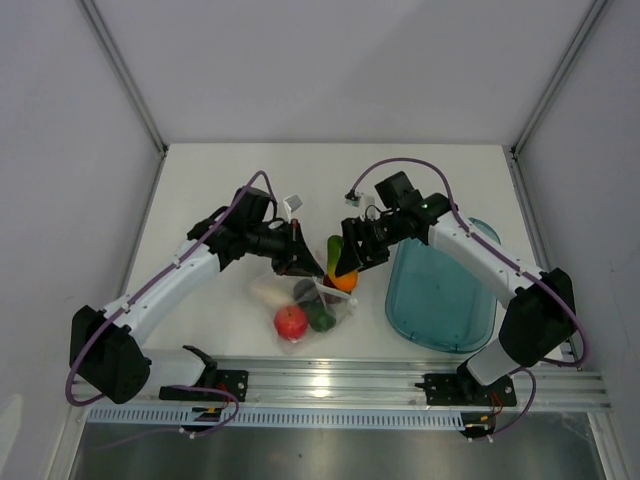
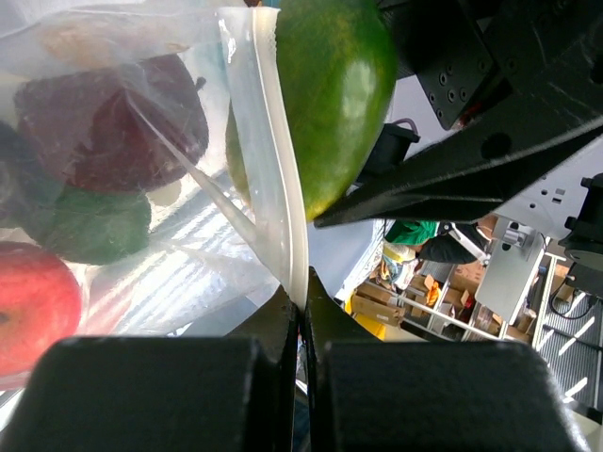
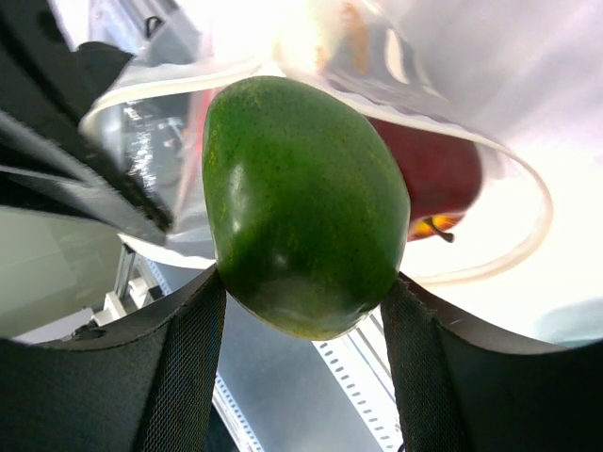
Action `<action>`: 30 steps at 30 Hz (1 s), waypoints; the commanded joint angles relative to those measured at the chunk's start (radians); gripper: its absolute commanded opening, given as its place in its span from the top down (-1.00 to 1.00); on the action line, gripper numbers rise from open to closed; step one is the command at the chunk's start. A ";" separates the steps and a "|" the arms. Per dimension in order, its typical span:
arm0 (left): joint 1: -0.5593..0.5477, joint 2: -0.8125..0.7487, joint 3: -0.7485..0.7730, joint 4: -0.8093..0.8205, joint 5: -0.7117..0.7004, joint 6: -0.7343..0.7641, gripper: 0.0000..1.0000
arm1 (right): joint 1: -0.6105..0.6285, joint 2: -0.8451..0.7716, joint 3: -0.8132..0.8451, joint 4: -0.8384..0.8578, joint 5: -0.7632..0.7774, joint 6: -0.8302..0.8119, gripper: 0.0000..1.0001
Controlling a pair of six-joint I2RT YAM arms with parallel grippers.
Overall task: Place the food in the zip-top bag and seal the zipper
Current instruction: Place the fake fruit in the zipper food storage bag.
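Observation:
The zip-top bag [image 1: 312,303] lies between the arms, its mouth lifted. My left gripper [image 1: 303,263] is shut on the zipper [image 2: 288,212] strip at the mouth edge and holds it up [image 2: 300,303]. Inside the bag I see a red apple [image 1: 291,322], a dark green piece [image 1: 321,318], a white radish [image 1: 268,290] and a dark purple piece [image 2: 113,118]. My right gripper [image 1: 348,262] is shut on a green food piece [image 3: 301,202], gripping its lower end [image 3: 303,278] right at the open mouth. Its lower end is orange.
A translucent teal oval tray [image 1: 440,295] lies to the right of the bag, under the right arm. The aluminium rail [image 1: 400,385] with both arm bases runs along the near edge. White walls close in the table on three sides.

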 commanded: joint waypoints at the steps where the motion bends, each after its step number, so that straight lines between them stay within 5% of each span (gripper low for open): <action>1: -0.004 -0.042 0.022 0.008 0.003 0.023 0.99 | -0.015 -0.036 0.010 -0.007 0.062 0.011 0.87; 12: -0.006 -0.058 0.025 0.028 0.014 -0.008 0.99 | 0.039 -0.005 -0.028 0.053 0.044 0.029 0.82; 24: -0.009 -0.066 0.015 0.041 0.023 -0.020 0.99 | 0.094 0.019 -0.021 0.053 -0.009 -0.015 0.30; 27: -0.009 -0.067 0.016 0.041 0.023 -0.022 0.99 | 0.106 0.027 -0.015 0.052 -0.016 -0.017 -0.07; 30: -0.009 -0.070 0.016 0.039 0.023 -0.022 0.99 | 0.110 0.019 -0.004 0.055 0.008 -0.004 -0.98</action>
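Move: Your right gripper holds the mango just over the open side of the bag; the middle of the bag's mouth lies about 4 cm back, 2 cm left and 3 cm below that hand. In the bag, from the right hand, the green fruit lies roughly 11 cm back and 6 cm left, the tomato some 12 cm back and 13 cm left, both around 10 cm lower. From the left gripper, the bag's mouth is about 1 cm back, 3 cm right and 2 cm below. Keep the left gripper shut on the zipper rim and ease it up about 1 cm. After a slight forward nudge, bring the right gripper, mango in its fingers, back some 3 cm, left about 2 cm and a little down into the bag's mouth, then spread the fingers wider to let the mango go. ##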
